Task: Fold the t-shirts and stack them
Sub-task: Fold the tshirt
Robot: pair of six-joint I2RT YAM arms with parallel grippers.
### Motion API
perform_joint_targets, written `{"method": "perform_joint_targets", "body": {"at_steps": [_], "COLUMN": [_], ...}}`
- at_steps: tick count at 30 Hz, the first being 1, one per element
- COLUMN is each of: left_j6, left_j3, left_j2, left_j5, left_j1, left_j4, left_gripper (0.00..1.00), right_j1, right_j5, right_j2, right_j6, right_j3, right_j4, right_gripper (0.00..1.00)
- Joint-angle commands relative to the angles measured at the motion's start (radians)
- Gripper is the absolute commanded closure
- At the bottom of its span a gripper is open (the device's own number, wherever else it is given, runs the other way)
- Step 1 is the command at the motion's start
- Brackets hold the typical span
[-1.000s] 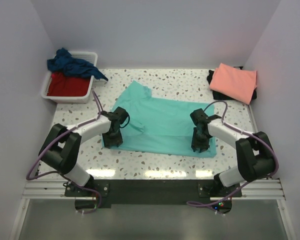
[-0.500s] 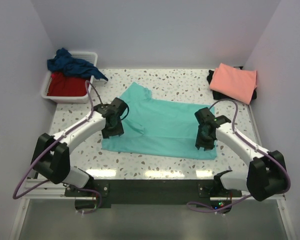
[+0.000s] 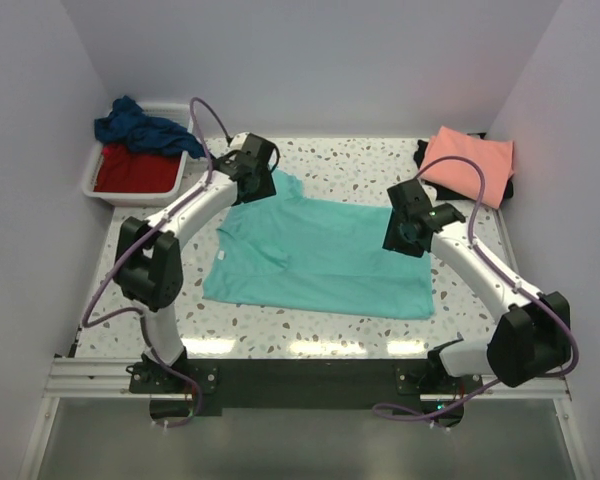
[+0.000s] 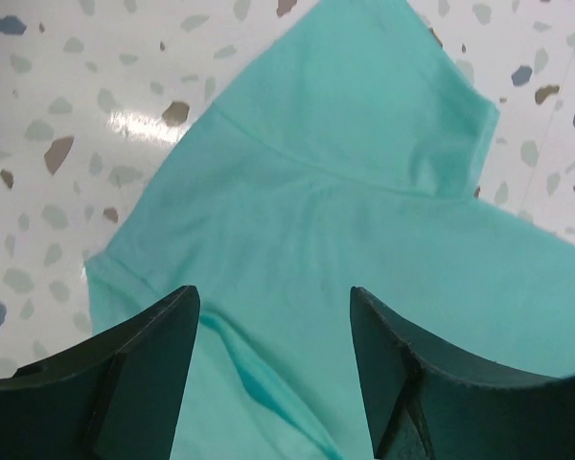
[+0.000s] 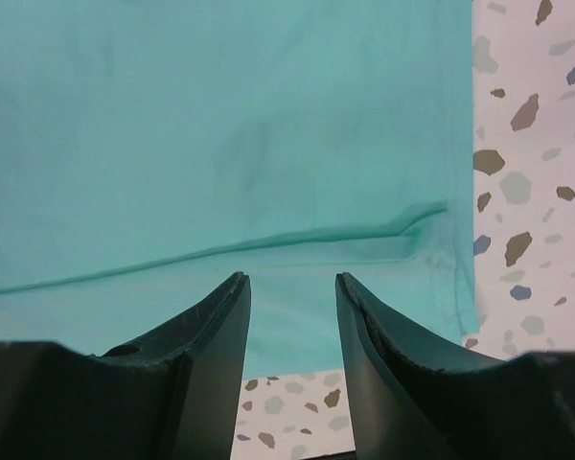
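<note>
A turquoise-teal t-shirt lies spread flat in the middle of the table, one sleeve pointing to the far left. My left gripper hovers over that sleeve and shoulder. It stands wide open with only cloth beneath it. My right gripper hangs over the shirt's right side near its hem, open and holding nothing. A folded salmon-pink t-shirt rests on a black one at the far right corner.
A white tub at the far left holds a red t-shirt. A navy blue t-shirt is draped over the tub's back rim. Speckled tabletop shows around the teal shirt. White walls close in the sides.
Both arms have swung from the shirt's near edge towards its far part, the left one furthest. Both grippers have opened wider. The teal shirt lies much as before.
</note>
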Motion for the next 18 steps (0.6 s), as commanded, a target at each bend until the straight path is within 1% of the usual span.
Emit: {"method": "perform_joint_targets", "body": {"at_steps": [1, 2, 4, 5, 10, 13, 14, 18], "left_j6": [0.093, 0.125, 0.154, 0.162, 0.237, 0.288, 0.305, 0.329], "left_j3": [0.071, 0.077, 0.091, 0.114, 0.145, 0.225, 0.283, 0.389], "left_j2": [0.116, 0.161, 0.201, 0.237, 0.31, 0.383, 0.424, 0.501], "left_j5": [-0.088, -0.095, -0.088, -0.086, -0.095, -0.105, -0.111, -0.099], "left_j1": [0.025, 0.025, 0.031, 0.034, 0.04, 0.046, 0.049, 0.066], "left_j4": [0.214, 0.248, 0.316, 0.327, 0.46, 0.464, 0.454, 0.442], "left_gripper": [0.31, 0.31, 0.31, 0.31, 0.31, 0.31, 0.31, 0.31], "right_j1": [0.006, 0.004, 0.004, 0.006, 0.006, 0.004, 0.004, 0.004], "right_j5": [0.039, 0.039, 0.039, 0.045, 0.054, 0.055, 0.055, 0.057], "right_j2": [0.048, 0.057, 0.088, 0.098, 0.146, 0.177, 0.192, 0.232], "right_j6": [-0.018, -0.02, -0.015, -0.014, -0.012, -0.017, -0.02, -0.028], "right_j3": [0.027, 0.021, 0.015, 0.018, 0.02, 0.027, 0.033, 0.058], "right_j4": [0.1, 0.13, 0.152, 0.172, 0.218, 0.225, 0.225, 0.229], "right_gripper": [0.55, 0.55, 0.55, 0.56, 0.56, 0.57, 0.57, 0.57]}}
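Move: The turquoise t-shirt's far-left sleeve end lies about 16 cm ahead of the left hand, 4 cm to its right and 13 cm below. The crate of shirts is some 30 cm left of that hand and 15 cm ahead. Under the right hand, the patch of t-shirt it sinks towards is roughly 5 cm ahead, 1 cm left and 12 cm down; the folded-up flap's edge runs some 3 cm behind the hand, with the t-shirt's far-right corner 17 cm ahead, 8 cm right. Reach the open left gripper forward about 13 cm over the t-shirt towards its far-left sleeve end, sinking some 8 cm on the way and then easing up slightly, while the wrist tips the fingers roughly 10 degrees farther forward. Meanwhile bring the right gripper forward and down, about 4 cm each, over the t-shirt's right part, ending in plain descent; keep its opening as it is. ##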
